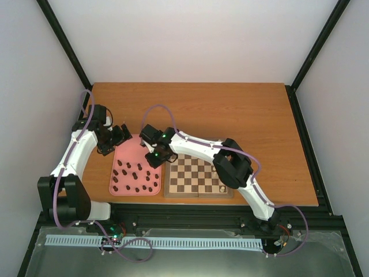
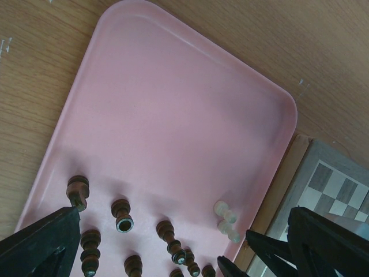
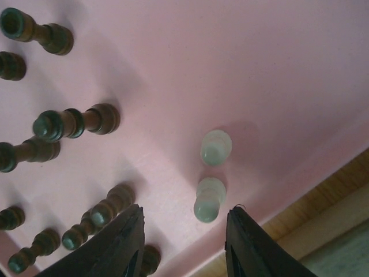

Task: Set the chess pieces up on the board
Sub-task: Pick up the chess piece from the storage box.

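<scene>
Two cream-white chess pieces (image 3: 215,147) (image 3: 209,199) stand close together on the pink tray (image 3: 242,63), near its edge beside the board (image 1: 199,176). My right gripper (image 3: 184,234) hangs open just above them. The nearer cream piece sits just ahead of the gap between its fingertips, untouched. Several dark chess pieces (image 3: 75,123) stand or lie to the left. My left gripper (image 2: 184,254) is wide open over the tray's far end, holding nothing. Its view shows the same cream pair (image 2: 227,220) and the dark pieces (image 2: 122,216). One cream piece (image 1: 222,187) stands at the board's near right corner.
The pink tray (image 1: 124,156) lies left of the board and just short of its brown border (image 2: 288,173). Dark pieces (image 1: 135,176) fill the tray's near half. The right arm (image 1: 230,164) reaches across the board's far edge. Bare wooden table (image 1: 230,109) stretches behind.
</scene>
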Controlling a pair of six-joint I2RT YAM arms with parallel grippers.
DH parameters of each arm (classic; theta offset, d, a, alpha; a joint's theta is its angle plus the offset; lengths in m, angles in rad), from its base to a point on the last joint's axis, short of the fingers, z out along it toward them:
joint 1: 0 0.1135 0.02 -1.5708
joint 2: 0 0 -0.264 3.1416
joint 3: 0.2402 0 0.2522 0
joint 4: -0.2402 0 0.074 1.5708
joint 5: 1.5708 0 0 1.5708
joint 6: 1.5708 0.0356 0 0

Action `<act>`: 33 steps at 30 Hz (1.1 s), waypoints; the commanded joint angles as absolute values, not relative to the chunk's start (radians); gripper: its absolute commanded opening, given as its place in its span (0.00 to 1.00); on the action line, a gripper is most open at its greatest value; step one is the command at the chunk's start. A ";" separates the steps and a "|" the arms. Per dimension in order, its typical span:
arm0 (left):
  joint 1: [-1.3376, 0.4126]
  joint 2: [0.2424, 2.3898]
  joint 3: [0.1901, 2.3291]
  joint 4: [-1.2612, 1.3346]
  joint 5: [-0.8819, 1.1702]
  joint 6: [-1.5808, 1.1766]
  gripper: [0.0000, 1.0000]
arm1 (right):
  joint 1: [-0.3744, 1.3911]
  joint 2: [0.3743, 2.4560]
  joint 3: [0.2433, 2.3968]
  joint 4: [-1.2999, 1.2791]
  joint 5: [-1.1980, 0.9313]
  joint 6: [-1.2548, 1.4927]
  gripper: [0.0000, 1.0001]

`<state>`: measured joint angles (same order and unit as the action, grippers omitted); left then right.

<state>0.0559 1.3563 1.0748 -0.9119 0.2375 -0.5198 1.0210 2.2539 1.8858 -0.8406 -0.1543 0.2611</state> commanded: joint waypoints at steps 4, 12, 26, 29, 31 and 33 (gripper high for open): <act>0.054 1.335 1.098 -0.904 0.249 -0.515 1.00 | 1.026 2.305 1.941 -0.868 -0.155 0.247 0.37; 0.054 1.333 1.086 -0.902 0.249 -0.514 1.00 | 1.026 2.338 1.967 -0.895 -0.139 0.245 0.27; 0.054 1.331 1.079 -0.902 0.246 -0.512 1.00 | 1.024 2.295 1.967 -0.892 -0.098 0.233 0.04; 0.054 1.330 1.077 -0.906 0.239 -0.508 1.00 | 1.024 2.234 1.970 -0.888 -0.077 0.229 0.04; 0.054 1.327 1.076 -0.909 0.235 -0.506 1.00 | 1.020 2.183 1.969 -0.897 -0.067 0.236 0.04; 0.054 1.324 1.075 -0.908 0.234 -0.505 1.00 | 1.012 2.126 1.957 -0.912 -0.065 0.249 0.03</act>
<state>0.0559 1.3560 1.0740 -0.9123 0.2363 -0.5194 1.0206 2.2875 1.9450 -0.8982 -0.0963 0.2436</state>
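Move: The white pawn to be taken stands almost straight below the right hand, about 3 cm down, between its part-open fingers. The other white pawn is 2 cm farther out and 1 cm left of it. The nearest dark pieces stand about 4 cm back and 3 cm left, and 5 cm straight back. The chessboard's middle is some 17 cm right and 2 cm back. From the idle left hand the taken pawn lies roughly 15 cm right, 6 cm back and 11 cm below. The right hand's two fingers pinch the nearer white pawn, closing on it while the hand sinks about 2.5 cm almost straight down over it with only a few degrees of tilt. They then keep their grip as the hand rises some 2 cm, starting to carry the pawn up out of the pink box. ##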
